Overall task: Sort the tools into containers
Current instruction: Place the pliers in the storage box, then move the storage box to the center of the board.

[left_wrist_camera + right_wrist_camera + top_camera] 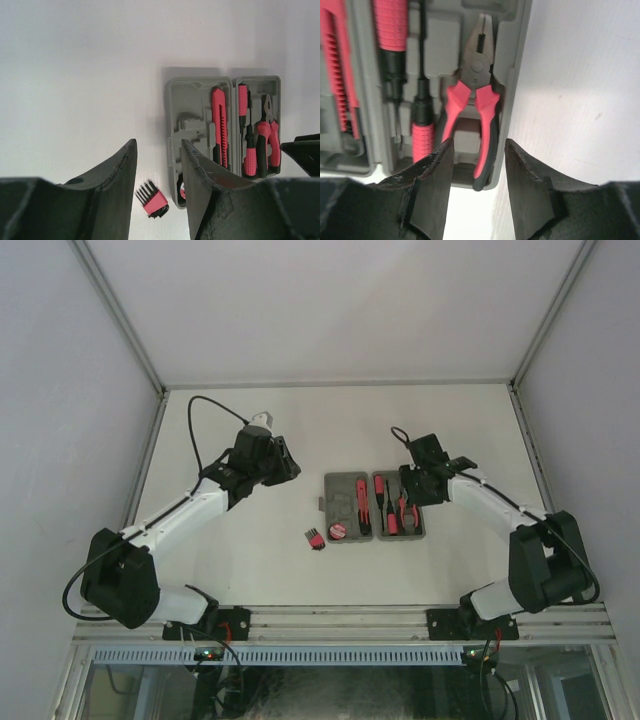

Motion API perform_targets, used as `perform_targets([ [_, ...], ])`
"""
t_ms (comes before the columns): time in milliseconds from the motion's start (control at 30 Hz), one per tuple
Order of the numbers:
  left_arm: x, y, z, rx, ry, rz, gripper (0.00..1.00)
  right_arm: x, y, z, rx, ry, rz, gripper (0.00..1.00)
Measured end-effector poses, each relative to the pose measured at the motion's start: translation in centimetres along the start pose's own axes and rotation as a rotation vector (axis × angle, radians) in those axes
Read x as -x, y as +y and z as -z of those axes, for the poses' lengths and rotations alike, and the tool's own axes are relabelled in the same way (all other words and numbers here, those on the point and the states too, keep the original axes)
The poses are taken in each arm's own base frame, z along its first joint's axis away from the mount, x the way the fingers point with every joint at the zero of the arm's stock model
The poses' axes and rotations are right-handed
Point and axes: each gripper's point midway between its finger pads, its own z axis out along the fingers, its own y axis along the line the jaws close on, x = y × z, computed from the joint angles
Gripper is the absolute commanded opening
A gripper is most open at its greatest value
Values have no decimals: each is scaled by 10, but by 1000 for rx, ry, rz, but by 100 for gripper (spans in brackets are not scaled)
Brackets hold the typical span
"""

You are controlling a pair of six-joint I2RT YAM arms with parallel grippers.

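The grey tool case (340, 490) lies open on the table's middle. Its right half holds the red-handled pliers (477, 65) and two red-handled screwdrivers (390, 25), side by side. A longer red-black tool (219, 125) rests in the left half, with a small round red-black piece (338, 531) at that half's near end. The hex key set (152, 200) lies on the table just left of the case. My right gripper (477, 145) hovers open over the pliers' handles, holding nothing. My left gripper (159, 145) is open, up and left of the case.
White walls enclose the table on three sides. A metal rail (340, 620) with both arm bases runs along the near edge. The case's left half (190, 100) shows bare moulded recesses.
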Motion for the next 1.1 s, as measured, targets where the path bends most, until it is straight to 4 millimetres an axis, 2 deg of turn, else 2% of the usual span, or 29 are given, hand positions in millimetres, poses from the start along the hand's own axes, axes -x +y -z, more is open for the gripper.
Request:
perform_targets([
  [133, 0, 0, 0, 0, 0, 0, 45, 20, 2, 17, 71, -95, -52, 55],
  [300, 0, 0, 0, 1, 0, -1, 46, 34, -15, 25, 100, -184, -154, 64],
  [600, -3, 5, 1, 21, 12, -4, 47, 43, -36, 23, 189, -263, -335, 78],
  [800, -3, 6, 4, 28, 10, -5, 47, 57, -33, 20, 252, -300, -355, 85],
  [933, -1, 8, 6, 31, 5, -9, 47, 61, -30, 14, 277, -299, -354, 91],
  [1100, 6, 16, 7, 49, -11, 8, 47, 63, -25, 5, 309, -286, -353, 93],
])
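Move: The pliers already lie in the right half of the open box, about 4 cm below the right hand, their middle some 1 cm to its left and 1 cm back. Left of them lie the small screwdriver, 4 cm off, then the large screwdriver, 7 cm off and 3 cm farther out, and the utility knife, 10 cm off; the last two are both in the box. From the left hand the pliers are roughly 25 cm right, 7 cm back and 14 cm down. Leaving the pliers behind in their slot, the right hand climbs quickly by about 4 cm while it goes forward, away from the pliers, to some 6 cm farther out over the far end of the box; it swings about 3 cm right on the way and comes half of that back left while sinking a centimetre at the end. Its already parted fingers spread on to nearly wide open, and the wrist tilts some 30 degrees so that the fingertips swing out to the left and forward, while the empty left hand drifts just under 2 cm left near the end. ##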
